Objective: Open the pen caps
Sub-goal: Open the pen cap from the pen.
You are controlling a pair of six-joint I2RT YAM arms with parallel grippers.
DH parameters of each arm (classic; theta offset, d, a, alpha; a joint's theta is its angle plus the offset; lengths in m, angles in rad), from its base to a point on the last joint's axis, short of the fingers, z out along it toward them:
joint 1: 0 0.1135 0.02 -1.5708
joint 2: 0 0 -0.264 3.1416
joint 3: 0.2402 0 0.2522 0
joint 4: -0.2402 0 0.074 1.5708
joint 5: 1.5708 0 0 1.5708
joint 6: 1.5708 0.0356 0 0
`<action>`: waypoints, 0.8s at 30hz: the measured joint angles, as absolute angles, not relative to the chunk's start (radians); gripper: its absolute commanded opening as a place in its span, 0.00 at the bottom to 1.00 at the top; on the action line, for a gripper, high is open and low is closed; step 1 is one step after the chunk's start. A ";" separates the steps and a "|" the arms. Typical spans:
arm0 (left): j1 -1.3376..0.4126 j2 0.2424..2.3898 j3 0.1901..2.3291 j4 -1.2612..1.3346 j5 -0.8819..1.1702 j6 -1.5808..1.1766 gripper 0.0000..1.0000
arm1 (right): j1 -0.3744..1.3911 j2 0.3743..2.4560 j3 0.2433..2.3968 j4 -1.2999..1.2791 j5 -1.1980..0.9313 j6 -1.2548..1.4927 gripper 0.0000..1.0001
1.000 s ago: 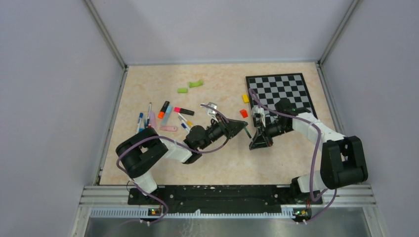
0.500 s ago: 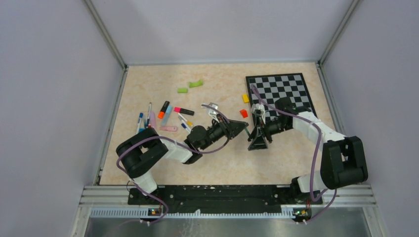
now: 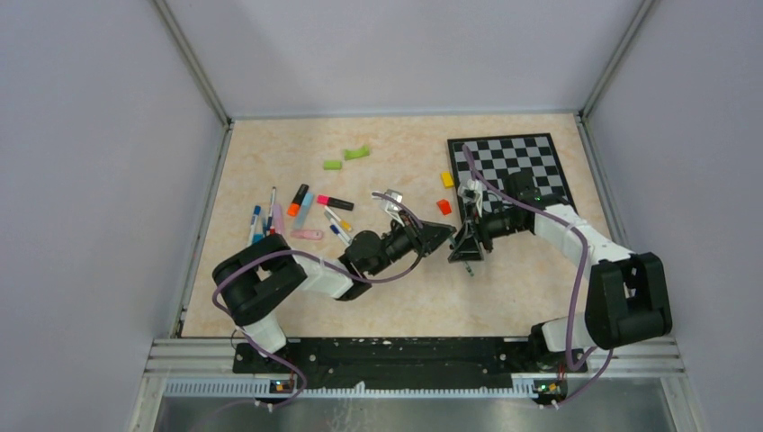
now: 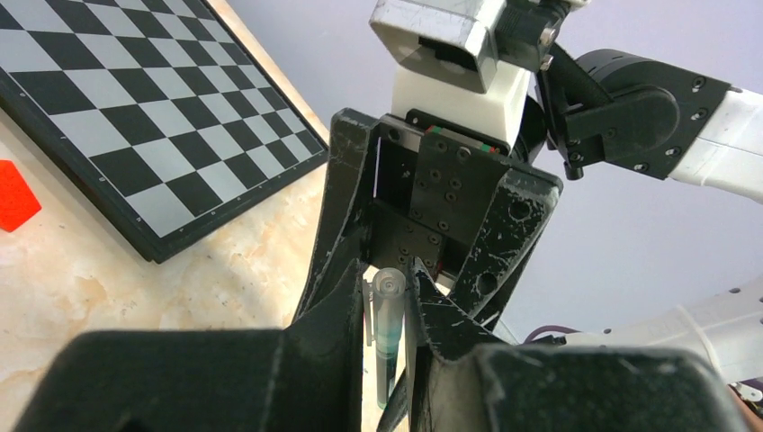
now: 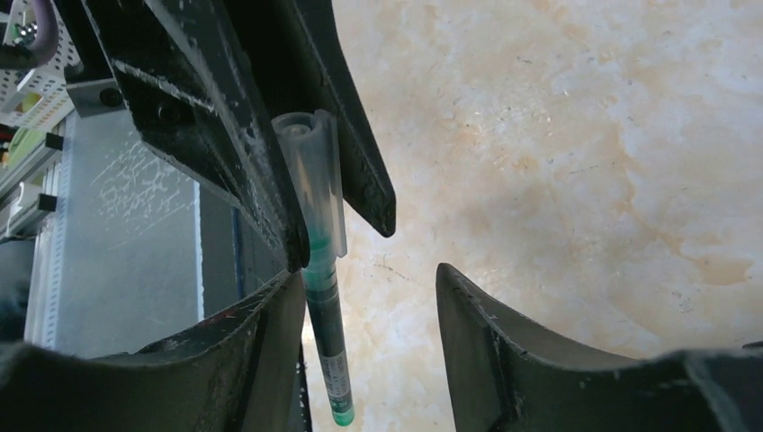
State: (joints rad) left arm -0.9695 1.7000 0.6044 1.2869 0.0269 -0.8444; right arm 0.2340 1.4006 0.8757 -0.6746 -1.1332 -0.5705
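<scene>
A thin green pen (image 5: 326, 342) with a clear pen cap (image 5: 315, 180) hangs in mid-air over the table's middle. My left gripper (image 4: 387, 301) is shut on the cap (image 4: 390, 286), and the barrel points away from it. My right gripper (image 5: 369, 274) faces the left one with its jaws open around the barrel, which lies against one finger (image 5: 270, 324). In the top view the two grippers, left (image 3: 441, 236) and right (image 3: 468, 252), meet tip to tip, with the pen (image 3: 470, 265) between them. Several other capped pens (image 3: 301, 211) lie at the left.
A chessboard (image 3: 513, 166) lies at the back right. An orange block (image 3: 444, 206) and a yellow block (image 3: 447, 179) sit beside it. Green curved pieces (image 3: 357, 152) are further back. Grey walls enclose the table.
My right gripper has opened from shut and moved up and left, closer to the left gripper. The left gripper keeps its hold on the cap.
</scene>
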 measured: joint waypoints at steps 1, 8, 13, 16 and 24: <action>-0.971 1.700 0.604 1.285 0.025 -0.843 0.00 | 0.234 1.396 0.876 -0.662 -1.128 -0.558 0.44; -0.975 1.700 0.604 1.262 -0.058 -0.839 0.00 | 0.237 1.382 0.875 -0.628 -1.129 -0.524 0.00; -0.987 1.694 0.604 1.259 -0.136 -0.839 0.00 | 0.239 1.382 0.875 -0.620 -1.131 -0.542 0.00; -0.988 1.661 0.611 1.207 -0.159 -0.819 0.00 | 0.240 1.383 0.877 -0.602 -1.140 -0.548 0.00; -0.789 1.520 0.667 1.122 -0.312 -0.828 0.00 | 0.240 1.404 0.881 -0.641 -1.145 -0.550 0.00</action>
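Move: The left hand already pinches the clear cap; the pen's middle hangs about 5 cm back, 3 cm right and 4 cm below it. That middle is between the open right fingers, only about 1 cm back of their centre. From the left hand, the red block lies roughly 11 cm ahead, neither left nor right, the yellow block 17 cm ahead beyond it, and the chessboard's middle 17 cm ahead and 15 cm right, all some 15 cm lower. Forward, left and up goes the left hand with its grip kept on the cap, creeping the first 3 cm, then sweeping fast away from the pen to some 16 cm in all, turning about 30 degrees counter-clockwise. Before that sweep the right fingers close on the barrel and hold; that hand is drawn about a centimetre forward and up, then settles back. ##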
